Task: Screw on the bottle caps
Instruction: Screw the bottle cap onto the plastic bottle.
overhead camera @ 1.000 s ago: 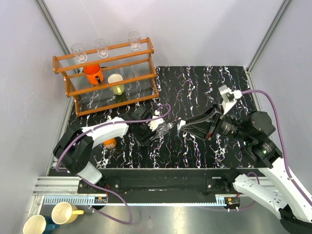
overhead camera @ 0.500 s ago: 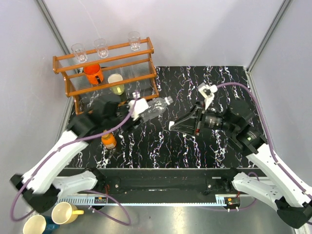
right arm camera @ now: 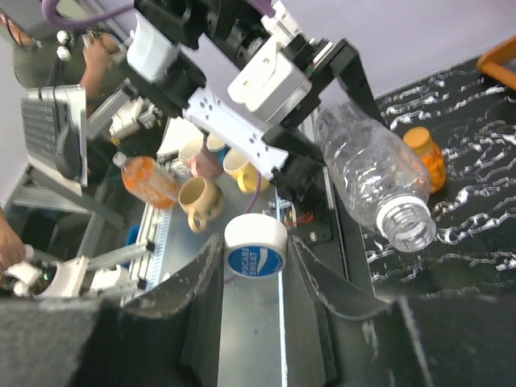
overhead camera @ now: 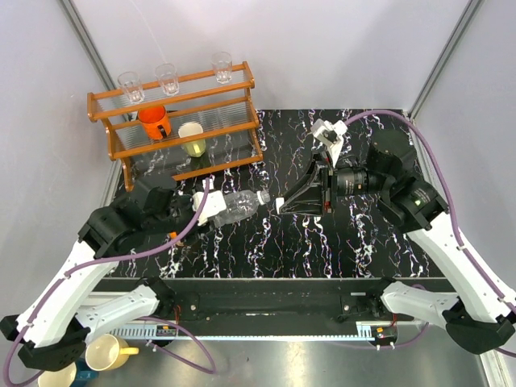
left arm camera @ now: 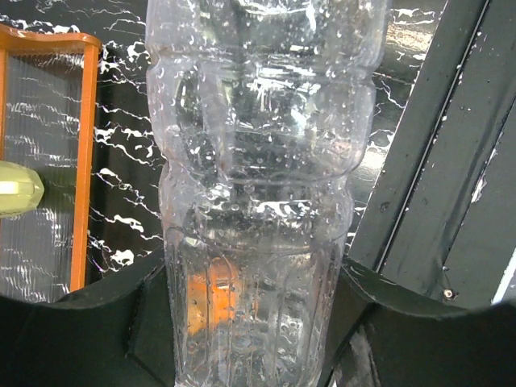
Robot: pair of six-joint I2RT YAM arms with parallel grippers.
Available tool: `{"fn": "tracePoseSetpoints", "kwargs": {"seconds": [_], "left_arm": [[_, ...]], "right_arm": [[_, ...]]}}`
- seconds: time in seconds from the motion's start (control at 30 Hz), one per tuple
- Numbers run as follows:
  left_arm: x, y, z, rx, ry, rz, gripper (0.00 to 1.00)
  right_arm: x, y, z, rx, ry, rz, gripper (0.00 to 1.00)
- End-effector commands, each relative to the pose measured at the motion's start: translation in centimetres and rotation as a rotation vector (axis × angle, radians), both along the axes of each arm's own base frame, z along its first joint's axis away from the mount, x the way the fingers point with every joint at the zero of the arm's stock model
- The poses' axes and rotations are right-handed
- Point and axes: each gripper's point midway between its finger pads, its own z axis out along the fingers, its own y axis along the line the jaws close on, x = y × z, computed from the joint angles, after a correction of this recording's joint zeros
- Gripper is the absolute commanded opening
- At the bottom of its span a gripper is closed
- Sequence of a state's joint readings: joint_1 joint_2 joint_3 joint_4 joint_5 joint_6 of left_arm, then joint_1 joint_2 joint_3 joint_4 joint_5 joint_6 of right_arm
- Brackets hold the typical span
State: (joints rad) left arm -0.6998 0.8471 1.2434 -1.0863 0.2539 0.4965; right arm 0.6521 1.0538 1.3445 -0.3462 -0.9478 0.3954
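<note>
My left gripper is shut on the base of the clear water bottle, holding it level above the table with its open neck pointing right. From the left wrist, the bottle fills the view between the dark fingers. My right gripper is shut on the white cap with a blue label. That cap sits just right of the bottle's neck, a small gap apart. The short orange bottle stands on the table with its orange cap on top, mostly hidden under my left arm in the top view.
A wooden rack at the back left carries clear glasses, an orange mug and a pale cup. Yellow mugs sit off the table at the front left. The black marbled tabletop ends at an aluminium rail.
My left arm has swung back and to the left, carrying the bottle up off the table and turning it level. My right gripper has moved left with the cap toward the bottle's neck.
</note>
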Motion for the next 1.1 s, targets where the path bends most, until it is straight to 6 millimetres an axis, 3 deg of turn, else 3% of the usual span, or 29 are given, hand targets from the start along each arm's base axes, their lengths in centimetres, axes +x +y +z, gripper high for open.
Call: {"fn": "tracePoseSetpoints", "kwargs": {"seconds": [0.0, 0.17, 0.37, 0.47, 0.7, 1.07], "left_arm": [[0.1, -0.2, 1.3, -0.014, -0.043, -0.020, 0.24], [-1.7, -1.0, 2.6, -0.034, -0.014, -0.137, 0.24], [-4.8, -1.5, 2.9, -0.053, 0.035, -0.306, 0.21], [-5.0, -1.7, 2.3, -0.039, 0.066, -0.324, 0.21], [-4.7, -2.4, 2.0, -0.033, 0.089, -0.330, 0.21], [-2.4, -3.5, 2.0, -0.041, 0.087, -0.247, 0.15]], "right_arm": [[-0.4, -0.8, -1.4, -0.115, -0.023, 0.033, 0.13], [0.6, -1.4, -4.6, -0.218, -0.140, 0.025, 0.19], [1.7, -1.5, -5.2, -0.235, -0.256, 0.004, 0.16], [1.7, -1.6, -4.8, -0.236, -0.282, 0.005, 0.16], [1.2, -1.1, -4.9, -0.237, -0.283, 0.044, 0.15], [-0.6, -0.9, -4.5, -0.216, -0.296, 0.081, 0.14]]}}
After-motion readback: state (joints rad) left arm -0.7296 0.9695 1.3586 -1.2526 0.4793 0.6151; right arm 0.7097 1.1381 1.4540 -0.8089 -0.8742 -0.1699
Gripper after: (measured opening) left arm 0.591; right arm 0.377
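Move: The right hand already holds the cap, pointing left; the mouth of the plastic bottle lies about 6 cm ahead, 4 cm to its left and 5 cm lower. The left hand grips the bottle's base end; from it the cap is some 18 cm to the right, 2 cm back and 11 cm higher. The orange bottle stands about 5 cm ahead, 10 cm left and 22 cm below the left hand. Downwards by about 6 cm goes the right hand, its level fingers tilting some 20 degrees to point down-left along the bottle's axis, bringing the pinched cap to the mouth. Meanwhile the left hand draws the bottle back nearly 5 cm, swinging it roughly 15 degrees clockwise, then eases about 1 cm forward while drifting 2 cm right. Both grips stay closed. ##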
